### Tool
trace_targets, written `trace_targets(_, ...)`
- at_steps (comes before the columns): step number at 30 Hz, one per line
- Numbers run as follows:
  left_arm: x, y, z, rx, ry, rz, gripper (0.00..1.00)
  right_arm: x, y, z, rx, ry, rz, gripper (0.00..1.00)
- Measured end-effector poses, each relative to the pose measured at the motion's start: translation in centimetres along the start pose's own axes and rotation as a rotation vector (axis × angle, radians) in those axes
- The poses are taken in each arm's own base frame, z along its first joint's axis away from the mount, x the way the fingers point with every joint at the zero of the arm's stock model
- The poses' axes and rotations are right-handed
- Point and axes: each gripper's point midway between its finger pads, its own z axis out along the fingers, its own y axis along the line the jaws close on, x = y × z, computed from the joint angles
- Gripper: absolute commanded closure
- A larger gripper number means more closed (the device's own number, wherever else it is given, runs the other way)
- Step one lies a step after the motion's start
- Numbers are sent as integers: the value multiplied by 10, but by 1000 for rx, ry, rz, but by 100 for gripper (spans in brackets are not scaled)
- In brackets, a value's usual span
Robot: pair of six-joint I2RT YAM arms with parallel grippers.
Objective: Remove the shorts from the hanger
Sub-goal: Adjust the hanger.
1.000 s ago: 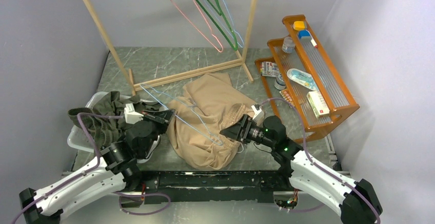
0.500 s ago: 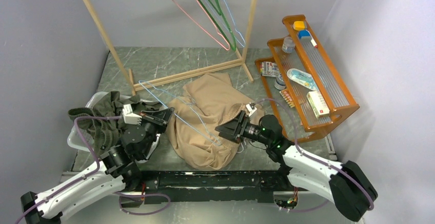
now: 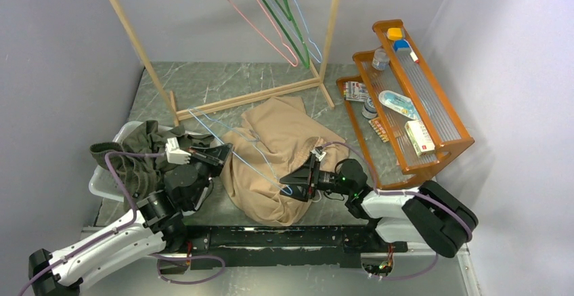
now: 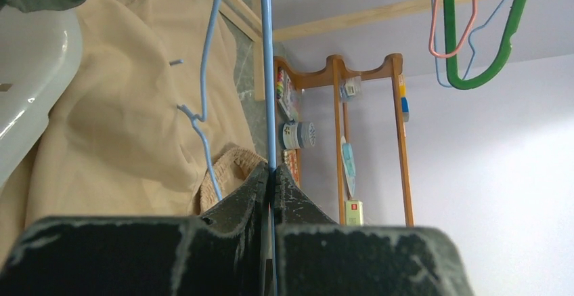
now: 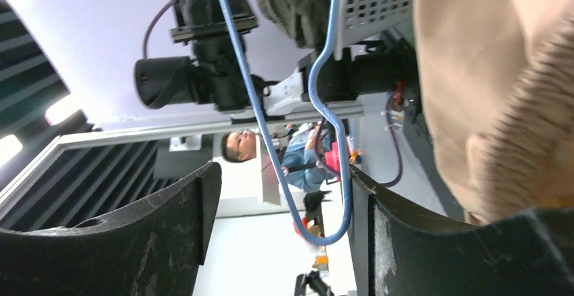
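Note:
Tan shorts (image 3: 277,140) lie crumpled on the table with a blue wire hanger (image 3: 264,167) held in the air above them. My left gripper (image 3: 223,152) is shut on the hanger's wire; in the left wrist view the wire (image 4: 269,72) runs straight up out of the closed jaws (image 4: 272,174), with the tan shorts (image 4: 122,120) to the left. My right gripper (image 3: 292,177) is open at the hanger's near end. In the right wrist view the hanger's rounded corner (image 5: 321,231) sits between the spread fingers (image 5: 284,201), and the tan shorts (image 5: 487,72) are at the right. Olive green shorts (image 3: 132,157) lie in the white basket (image 3: 101,186).
A wooden clothes rack (image 3: 230,99) stands at the back with pink (image 3: 250,18), green (image 3: 284,22) and light blue hangers on it. An orange wooden shelf (image 3: 413,99) with small items stands at the right. Grey walls close both sides.
My right gripper has moved left toward the hanger's near end, and its arm has folded down. The left gripper has stayed shut on the wire and barely moved.

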Motion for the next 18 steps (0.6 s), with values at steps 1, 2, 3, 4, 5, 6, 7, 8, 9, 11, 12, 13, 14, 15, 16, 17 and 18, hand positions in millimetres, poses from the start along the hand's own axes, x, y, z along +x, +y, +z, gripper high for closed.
trace_targets(1, 0, 1, 0, 1, 0, -2, 93, 1, 4, 1, -16, 6, 5, 36)
trace_targets(2, 1, 2, 0, 0, 0, -3, 93, 2, 8, 1, -36, 12, 8, 38)
trace_targets(3, 1, 4, 0, -1, 0, -6, 93, 2, 11, 2, -53, 15, 12, 41)
trace_targets(4, 1, 4, 0, -3, 0, -10, 93, 2, 13, 2, -62, 17, 16, 43)
trace_targets(5, 1, 4, 0, -2, 2, -16, 93, 1, 14, 3, -68, 17, 20, 45)
trace_targets(6, 2, 3, 0, -1, 6, -21, 93, 1, 14, 4, -73, 17, 24, 47)
trace_targets(7, 2, 2, -1, 2, 10, -29, 93, 0, 13, 5, -75, 18, 27, 51)
trace_targets(8, 3, 2, -2, 6, 16, -35, 93, 0, 13, 5, -75, 16, 29, 55)
trace_targets(9, 3, 1, -3, 10, 22, -43, 93, -2, 12, 6, -75, 13, 30, 58)
trace_targets(11, 4, 2, -5, 16, 31, -57, 93, -4, 13, 8, -76, 3, 27, 71)
trace_targets(12, 4, 3, -6, 17, 36, -63, 93, -5, 14, 9, -79, -2, 21, 75)
trace_targets(13, 5, 4, -7, 17, 38, -68, 93, -6, 15, 10, -82, -4, 10, 78)
trace_targets(14, 5, 6, -8, 15, 40, -70, 93, -7, 17, 11, -85, -6, 0, 82)
trace_targets(15, 4, 7, -8, 13, 41, -71, 93, -7, 20, 12, -93, -5, -12, 86)
trace_targets(16, 4, 8, -9, 12, 42, -70, 93, -8, 23, 13, -101, -5, -25, 88)
trace_targets(17, 4, 8, -9, 11, 42, -69, 93, -7, 27, 13, -109, -1, -38, 90)
trace_targets(18, 4, 8, -9, 10, 42, -68, 93, -6, 32, 13, -121, 3, -55, 91)
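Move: The end of the blue hanger lies between the right hand's open fingers, only about 2 cm left of that hand, level with it and neither ahead nor back. The beige shorts spread some 14 cm below it, their middle about 8 cm ahead and 2 cm left. The left hand already grips the hanger's long bar, and from there that end is roughly 19 cm right, 11 cm back and a few cm lower. The hanger's free end is pinched as the right fingers close from well open to nearly shut around it, while that hand rises about 3 cm, drifting a little left and forward. The left hand keeps its grip on the long bar, easing back and down by roughly a centimetre each. ##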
